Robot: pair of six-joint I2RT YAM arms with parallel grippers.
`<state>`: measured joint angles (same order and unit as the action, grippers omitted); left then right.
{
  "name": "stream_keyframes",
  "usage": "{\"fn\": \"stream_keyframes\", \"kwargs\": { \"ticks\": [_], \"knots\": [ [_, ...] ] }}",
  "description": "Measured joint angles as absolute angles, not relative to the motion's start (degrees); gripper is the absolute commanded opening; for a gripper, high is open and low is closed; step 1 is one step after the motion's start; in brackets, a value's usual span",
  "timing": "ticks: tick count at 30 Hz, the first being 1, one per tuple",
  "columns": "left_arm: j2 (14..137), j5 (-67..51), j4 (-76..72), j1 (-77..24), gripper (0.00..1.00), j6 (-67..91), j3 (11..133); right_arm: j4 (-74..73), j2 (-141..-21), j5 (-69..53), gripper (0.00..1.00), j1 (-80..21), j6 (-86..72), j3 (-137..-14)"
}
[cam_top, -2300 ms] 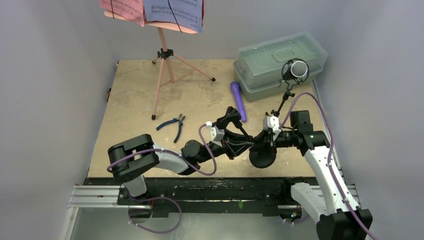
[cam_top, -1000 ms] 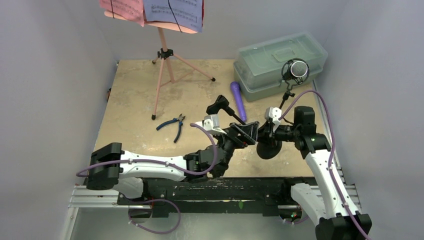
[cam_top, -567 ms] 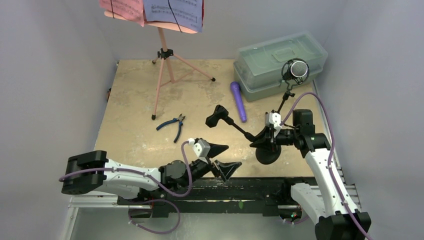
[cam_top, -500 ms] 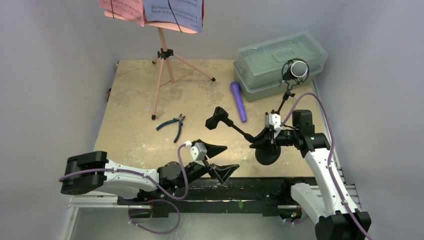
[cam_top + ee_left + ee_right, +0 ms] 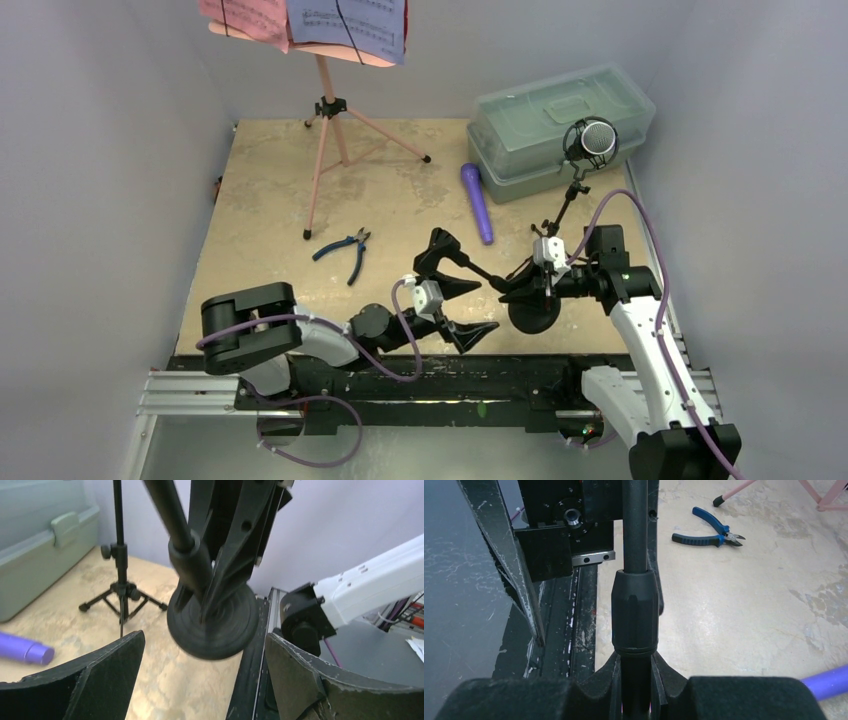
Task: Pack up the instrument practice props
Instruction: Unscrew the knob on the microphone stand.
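Note:
My right gripper (image 5: 518, 288) is shut on the pole (image 5: 635, 610) of a black mic support and holds it tilted, its round base (image 5: 530, 318) near the table's front edge and its clip (image 5: 437, 247) pointing left. My left gripper (image 5: 468, 308) is open and empty, just left of that base (image 5: 212, 625). The purple mic (image 5: 477, 202) lies on the table. The black silver-headed mic (image 5: 595, 140) stands on a small tripod support (image 5: 565, 205). The pink music rack (image 5: 325, 110) holds printed sheets (image 5: 345, 25) at the back.
A greenish lidded box (image 5: 560, 115) sits at the back right, behind the standing mic. Blue-handled pliers (image 5: 345, 250) lie left of centre, also in the right wrist view (image 5: 709, 532). The black rail (image 5: 440, 375) runs along the near edge.
My left gripper let go of the support, drew back to the near edge, then came forward and right, open, beside the base. The right gripper keeps hold; the support shifted slightly.

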<state>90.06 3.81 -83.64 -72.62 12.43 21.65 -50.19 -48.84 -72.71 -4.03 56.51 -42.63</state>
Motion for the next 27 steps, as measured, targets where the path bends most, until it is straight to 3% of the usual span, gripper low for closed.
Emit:
{"fn": "stream_keyframes", "kwargs": {
  "ticks": [5,16,27],
  "knots": [
    [92.3,1.9,-84.9,-71.5,0.85,11.3,25.8,-51.0,-48.8,-73.0,0.00,-4.0,57.9,-42.6],
    [92.4,1.4,-84.8,-70.9,0.60,9.9,27.4,-52.9,-48.8,-73.7,0.00,-3.9,59.7,-42.6],
    [93.3,1.3,-84.8,-70.9,0.43,11.0,30.7,-52.9,-48.8,-75.0,0.00,-3.7,59.3,-42.6]
  ]
}}
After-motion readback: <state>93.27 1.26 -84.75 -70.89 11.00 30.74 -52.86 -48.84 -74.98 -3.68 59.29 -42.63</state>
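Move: The stand's knob, a black collar on the tilted rod, lies some 5 cm to the left hand's right, 3 cm ahead and 5 cm above it. From that hand the round base is about 11 cm right, 1 cm back and slightly lower, the mic clip 9 cm left, 9 cm ahead and well above, the purple microphone straight ahead 25 cm and far below. For the right hand, the knob sits 2 cm left, 1 cm ahead, 3 cm above. With the right fingers still pinching the stand just below the knob and that hand nearly still, the open left hand rises about 5 cm and edges some 3 cm to the right and a little forward, towards the knob. Its fingers close to roughly half open on either side of the collar; contact with it can't be seen. ##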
